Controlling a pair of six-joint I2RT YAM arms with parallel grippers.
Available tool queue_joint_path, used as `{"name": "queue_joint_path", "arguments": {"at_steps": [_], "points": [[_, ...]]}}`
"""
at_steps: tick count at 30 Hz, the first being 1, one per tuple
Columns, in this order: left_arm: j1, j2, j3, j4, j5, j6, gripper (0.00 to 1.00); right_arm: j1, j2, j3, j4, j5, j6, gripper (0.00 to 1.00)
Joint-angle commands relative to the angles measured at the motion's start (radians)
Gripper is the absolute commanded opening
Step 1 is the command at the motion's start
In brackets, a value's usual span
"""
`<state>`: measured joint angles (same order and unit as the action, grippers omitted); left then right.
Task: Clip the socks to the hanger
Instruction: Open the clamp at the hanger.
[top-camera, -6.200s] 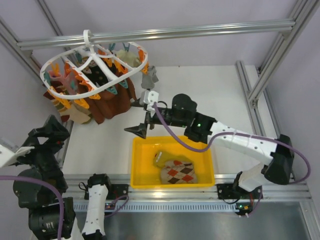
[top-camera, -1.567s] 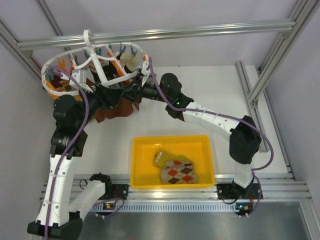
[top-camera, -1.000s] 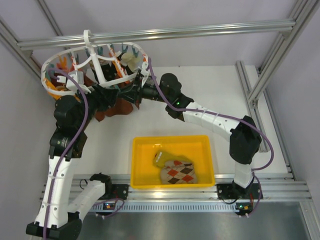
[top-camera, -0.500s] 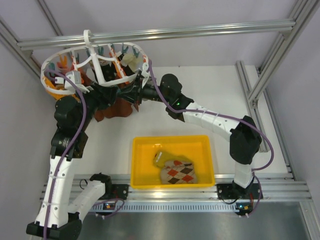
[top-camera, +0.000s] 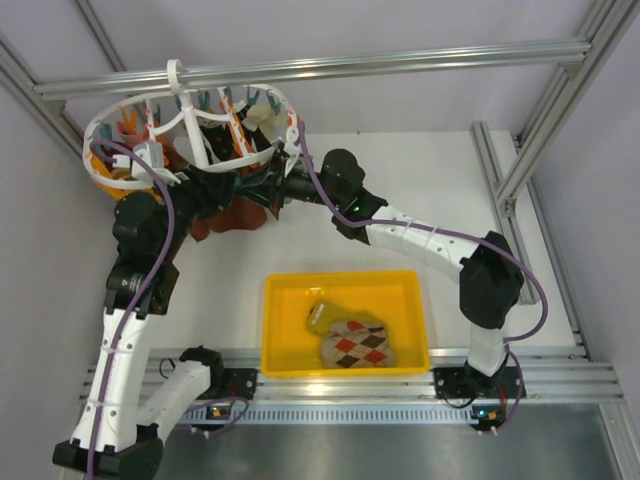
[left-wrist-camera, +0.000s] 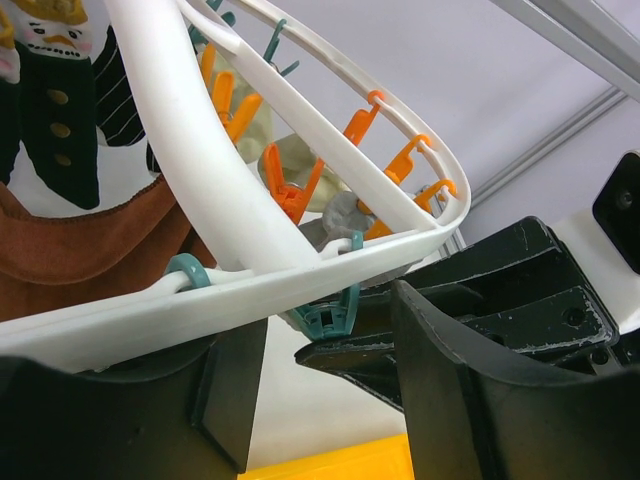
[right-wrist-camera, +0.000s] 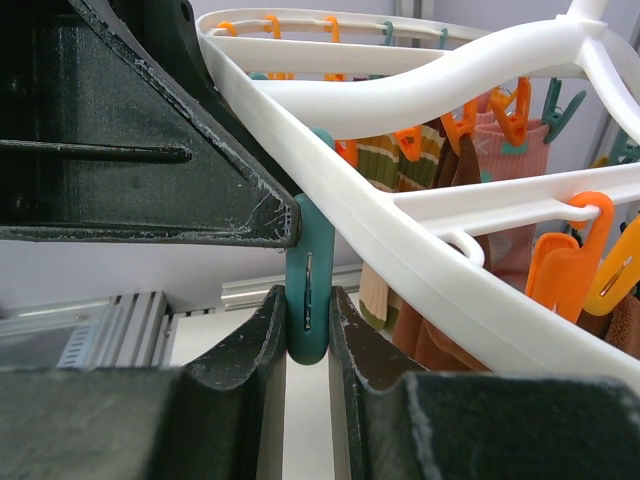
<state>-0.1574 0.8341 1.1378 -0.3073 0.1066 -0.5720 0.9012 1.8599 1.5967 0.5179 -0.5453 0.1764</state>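
Observation:
The white round hanger (top-camera: 196, 135) hangs from the top rail at back left, tilted. My right gripper (top-camera: 264, 186) is shut on a teal clip (right-wrist-camera: 308, 300) under the hanger's rim (right-wrist-camera: 420, 240). My left gripper (top-camera: 226, 186) faces it from the left, open, its jaws either side of that clip (left-wrist-camera: 328, 318) and just below the rim (left-wrist-camera: 200, 300). One right finger (left-wrist-camera: 360, 350) shows between them. A tan argyle sock (top-camera: 358, 345) and a mustard-yellow sock (top-camera: 320, 318) lie in the yellow bin (top-camera: 275, 330).
Rust-brown socks (top-camera: 235, 215) and other clipped socks (right-wrist-camera: 500, 150) hang from the hanger's orange clips (right-wrist-camera: 565, 265). The yellow bin sits at the table's front centre. Aluminium frame rails (top-camera: 400, 60) run across the back and down the right side (top-camera: 530, 150).
The right gripper moved to the hanger's rim and took a teal clip. The left arm came across and down to meet it. The hanger has tipped and shifted slightly.

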Motion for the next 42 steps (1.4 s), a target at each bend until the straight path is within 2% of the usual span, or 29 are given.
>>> {"name": "queue_joint_path", "arguments": {"at_steps": [1,10,13,17,21,22,24,25,28,32,42], "points": [[0.007,0.066,-0.012,0.198,-0.041,0.012,0.57,0.018,-0.079,-0.003,0.077,-0.070,-0.002,0.00],[0.002,0.085,-0.012,0.226,-0.074,0.015,0.50,0.018,-0.076,-0.003,0.093,-0.079,0.012,0.00],[0.002,0.086,-0.012,0.234,-0.079,0.015,0.43,0.018,-0.074,-0.004,0.097,-0.085,0.014,0.00],[0.002,0.091,-0.010,0.235,-0.081,0.020,0.24,0.018,-0.079,-0.018,0.102,-0.099,0.009,0.00],[0.002,0.094,-0.004,0.235,-0.081,0.020,0.09,0.018,-0.084,-0.029,0.090,-0.101,-0.015,0.00],[0.002,0.095,-0.004,0.235,-0.081,0.020,0.06,0.018,-0.085,-0.030,0.085,-0.099,-0.020,0.04],[0.001,0.096,0.000,0.234,-0.077,0.018,0.00,0.018,-0.088,-0.032,0.073,-0.097,-0.029,0.18],[0.002,0.095,0.000,0.235,-0.077,0.020,0.00,0.018,-0.093,-0.037,0.065,-0.091,-0.034,0.32],[0.002,0.095,0.000,0.232,-0.082,0.021,0.00,0.013,-0.105,-0.050,0.042,-0.084,-0.052,0.50],[0.002,0.095,0.008,0.217,-0.074,0.026,0.00,0.001,-0.143,-0.104,0.021,-0.064,-0.090,0.58],[0.001,0.079,-0.021,0.221,-0.062,0.072,0.00,-0.018,-0.137,-0.060,-0.035,-0.038,-0.117,0.53]]}}
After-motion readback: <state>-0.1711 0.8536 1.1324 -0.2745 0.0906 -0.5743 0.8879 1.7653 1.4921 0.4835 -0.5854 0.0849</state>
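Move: The teal clamp on the near right rim of the hanger sits between the left hand's open fingers, about 1 cm ahead and level; the hanger rim runs some 3 cm above it. Another teal clamp hangs about 5 cm left of it and 2 cm nearer, and the brown cloth about 8 cm ahead and 6 cm left of the left hand, a little lower. The right hand already pinches the same clamp's lower end, its middle about 1 cm left and 1 cm above. Easing forward less than 1 cm and otherwise staying put, the left hand closes its fingers on the upper part of the teal clamp, its grip effort rising, while the right keeps its pinch below. With the left shut on the clamp, the right fingers open wide and come free, backing off about 2 cm to the right and 1 cm back. ##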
